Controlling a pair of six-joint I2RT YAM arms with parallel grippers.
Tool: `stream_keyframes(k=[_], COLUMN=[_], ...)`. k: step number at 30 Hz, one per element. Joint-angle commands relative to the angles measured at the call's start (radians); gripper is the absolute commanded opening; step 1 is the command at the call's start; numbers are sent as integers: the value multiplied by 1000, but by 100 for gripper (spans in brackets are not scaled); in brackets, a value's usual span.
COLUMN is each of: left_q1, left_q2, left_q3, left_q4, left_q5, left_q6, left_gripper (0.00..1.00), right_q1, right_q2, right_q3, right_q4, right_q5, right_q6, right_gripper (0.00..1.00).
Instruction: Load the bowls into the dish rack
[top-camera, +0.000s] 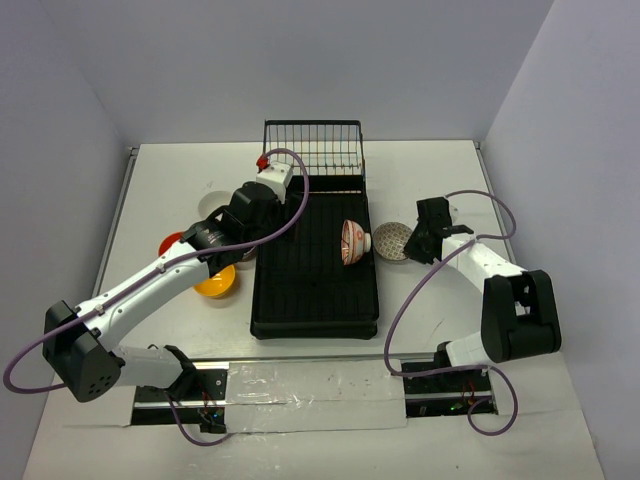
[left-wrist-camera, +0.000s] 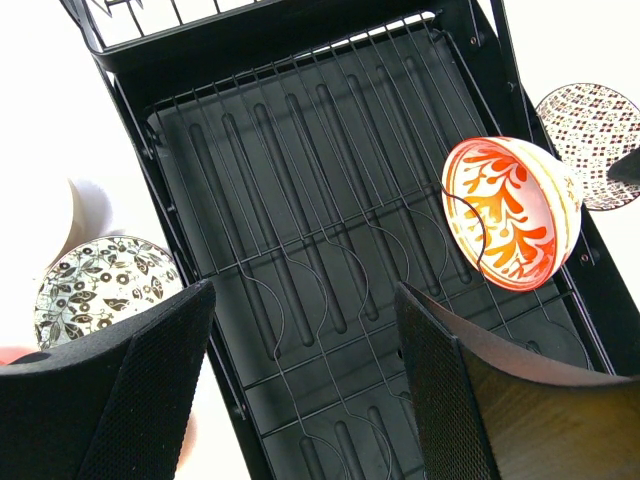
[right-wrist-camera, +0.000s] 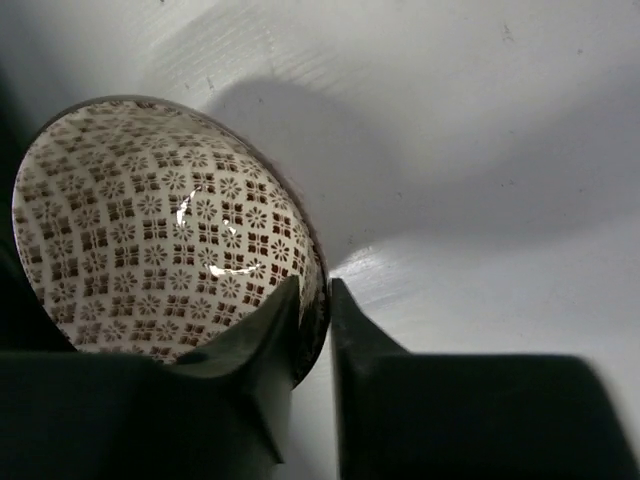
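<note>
The black dish rack (top-camera: 300, 290) lies mid-table. A red-on-white bowl (top-camera: 352, 241) (left-wrist-camera: 510, 212) stands on edge among its wires near the right side. Just right of the rack, a pinkish patterned bowl (top-camera: 390, 240) (right-wrist-camera: 150, 230) sits on the table. My right gripper (right-wrist-camera: 315, 300) is shut on its rim, with one finger inside and one outside. My left gripper (left-wrist-camera: 305, 290) hangs open over the rack's left part, with nothing between its fingers. To its left, a grey speckled bowl (left-wrist-camera: 105, 285) sits on the table.
The upright wire basket (top-camera: 313, 148) closes the rack's far end. Left of the rack, partly under my left arm, sit a red-orange bowl (top-camera: 172, 243), a yellow-orange bowl (top-camera: 216, 282) and a white bowl (top-camera: 212, 203). Walls enclose the table on three sides.
</note>
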Motion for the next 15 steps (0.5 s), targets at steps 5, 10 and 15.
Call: stream_keyframes(k=[5, 10, 15], left_q1=[3, 3, -1], left_q2=[-21, -36, -62], left_q3=[-4, -10, -21], left_q4=[23, 31, 46], left_q5=[-7, -12, -18], left_q6=[18, 33, 52], left_gripper=[77, 78, 78], right_q1=[-7, -9, -7], right_q2=[-9, -49, -111], right_q3=[37, 74, 144], right_q4=[1, -39, -97], right_q5=[37, 74, 125], right_q6=[-2, 8, 11], right_gripper=[0, 0, 0])
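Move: The patterned bowl's rim lies between the right fingers. Its middle is about 5 cm to that hand's left, some 2 cm ahead and 2 cm below. From the same hand, the orange-patterned bowl, on its side in the dish rack, is roughly 15 cm left, 2 cm ahead and slightly higher; the rack's middle is about 25 cm left and level fore and aft. The left hand has the patterned bowl about 22 cm to its right, 2 cm ahead and 20 cm below. Nearly in place at first, the right hand finishes closing on the patterned bowl's right-hand rim, one finger inside and one outside, until the rim is pinched. Then it rises about 2 cm, drifting some 1 cm to the right, keeping the pinch and lifting that side of the bowl from the table. ##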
